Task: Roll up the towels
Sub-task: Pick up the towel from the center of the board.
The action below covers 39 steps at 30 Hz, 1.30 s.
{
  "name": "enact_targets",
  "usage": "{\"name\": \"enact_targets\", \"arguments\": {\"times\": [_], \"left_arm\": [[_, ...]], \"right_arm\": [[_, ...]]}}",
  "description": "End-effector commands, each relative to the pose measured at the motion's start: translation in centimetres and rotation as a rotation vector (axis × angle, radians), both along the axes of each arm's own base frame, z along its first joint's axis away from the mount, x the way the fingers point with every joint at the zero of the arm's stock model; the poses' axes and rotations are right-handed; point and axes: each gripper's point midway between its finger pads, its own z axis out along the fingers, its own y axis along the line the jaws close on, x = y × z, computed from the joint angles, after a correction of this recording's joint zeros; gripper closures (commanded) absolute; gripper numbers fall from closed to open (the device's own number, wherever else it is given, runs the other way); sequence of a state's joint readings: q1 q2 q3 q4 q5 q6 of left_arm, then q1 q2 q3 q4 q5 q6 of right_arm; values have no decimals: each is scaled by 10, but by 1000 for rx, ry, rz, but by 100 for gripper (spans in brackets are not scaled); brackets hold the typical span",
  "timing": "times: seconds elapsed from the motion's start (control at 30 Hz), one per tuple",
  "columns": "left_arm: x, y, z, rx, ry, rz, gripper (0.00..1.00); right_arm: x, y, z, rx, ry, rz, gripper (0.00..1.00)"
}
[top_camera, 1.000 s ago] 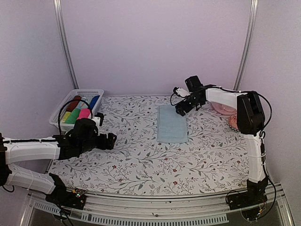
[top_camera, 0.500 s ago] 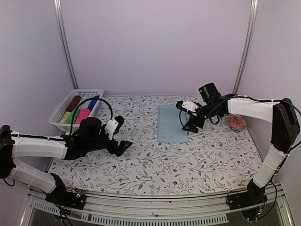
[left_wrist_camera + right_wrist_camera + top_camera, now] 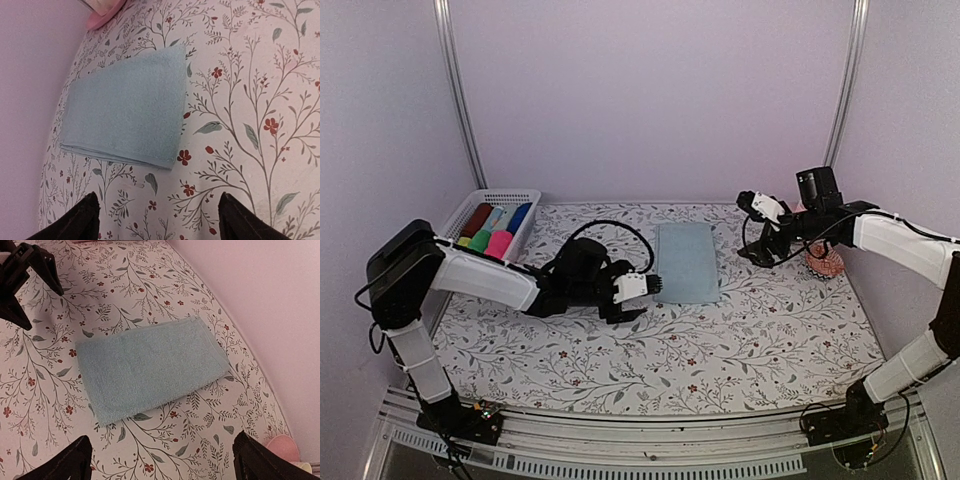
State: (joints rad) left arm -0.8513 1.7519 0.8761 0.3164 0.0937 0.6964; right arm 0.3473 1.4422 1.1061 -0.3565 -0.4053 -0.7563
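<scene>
A pale blue towel [image 3: 687, 262] lies flat and folded in the middle of the floral table, also seen in the left wrist view [image 3: 125, 107] and the right wrist view [image 3: 150, 365]. My left gripper [image 3: 645, 295] hovers just off the towel's near left corner, open with nothing between its fingers [image 3: 160, 227]. My right gripper [image 3: 752, 228] hangs to the right of the towel's far end, open and empty [image 3: 162, 465]. A bright pink towel roll [image 3: 500, 243] lies in the basket.
A white basket [image 3: 448, 235] at the far left holds several coloured rolls. A pink patterned object [image 3: 825, 262] sits by the right wall and a pink dish [image 3: 102, 15] lies beyond the towel. The left gripper [image 3: 25, 275] shows in the right wrist view.
My left arm has swung right from beside the basket to the towel's near left corner. My right arm has drawn back to the right, off the towel's far edge.
</scene>
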Motion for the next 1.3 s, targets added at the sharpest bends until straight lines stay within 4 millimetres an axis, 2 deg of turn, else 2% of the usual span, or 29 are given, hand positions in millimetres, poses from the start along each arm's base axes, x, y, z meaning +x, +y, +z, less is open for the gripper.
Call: {"name": "enact_targets", "arguments": {"times": [0.0,0.2,0.23,0.27,0.43,0.57,0.77,0.87,0.97,1.07,1.2,1.27], "left_arm": [[9,-17,-26,188,-105,-152,20],[15,-33,-36,270,-176,-229,37],[15,-35,-36,285,-184,-237,38],[16,-34,-51,322,-174,-239,38],[17,-36,-78,422,-195,-263,38],[21,-37,-91,466,-187,-253,38],[32,-34,-107,531,-202,-214,50],[32,-31,-115,553,-187,-202,59],[32,-29,-119,555,-172,-195,63],[33,-31,-125,557,-138,-184,73],[33,-34,-127,541,-91,-169,97],[33,-35,-125,520,-71,-156,100]], "right_arm": [[0,-12,20,68,-34,-14,1],[5,-24,20,92,-30,-45,1],[5,-25,19,93,-27,-49,1],[6,-26,19,95,-26,-54,1],[7,-27,20,111,-20,-63,1],[9,-32,23,120,-30,-76,1],[8,-33,21,132,-25,-77,1],[6,-31,20,138,-21,-62,1],[1,-29,16,141,-21,-34,1],[-7,-24,11,145,-15,14,1],[-35,-13,6,166,-59,167,1],[-49,-10,2,166,-95,237,1]]}}
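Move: The towel lies flat with its near-left corner about 5 cm ahead of the left hand, 5 cm to its right and 9 cm below; the towel's middle is some 19 cm ahead and 13 cm right. The basket stands about 29 cm ahead of this hand and 40 cm to its left. From the right hand, the towel's middle is roughly 13 cm ahead, 12 cm left and 20 cm below. The left fingers close from wide open and pinch the towel's near-left corner, after the hand sinks about 8 cm while working forward and to its right by some 5 cm each. The wrist turns about 30 degrees on the way, tipping the fingers more steeply down. The open right hand eases about 3 cm to its right, then draws back a little. ##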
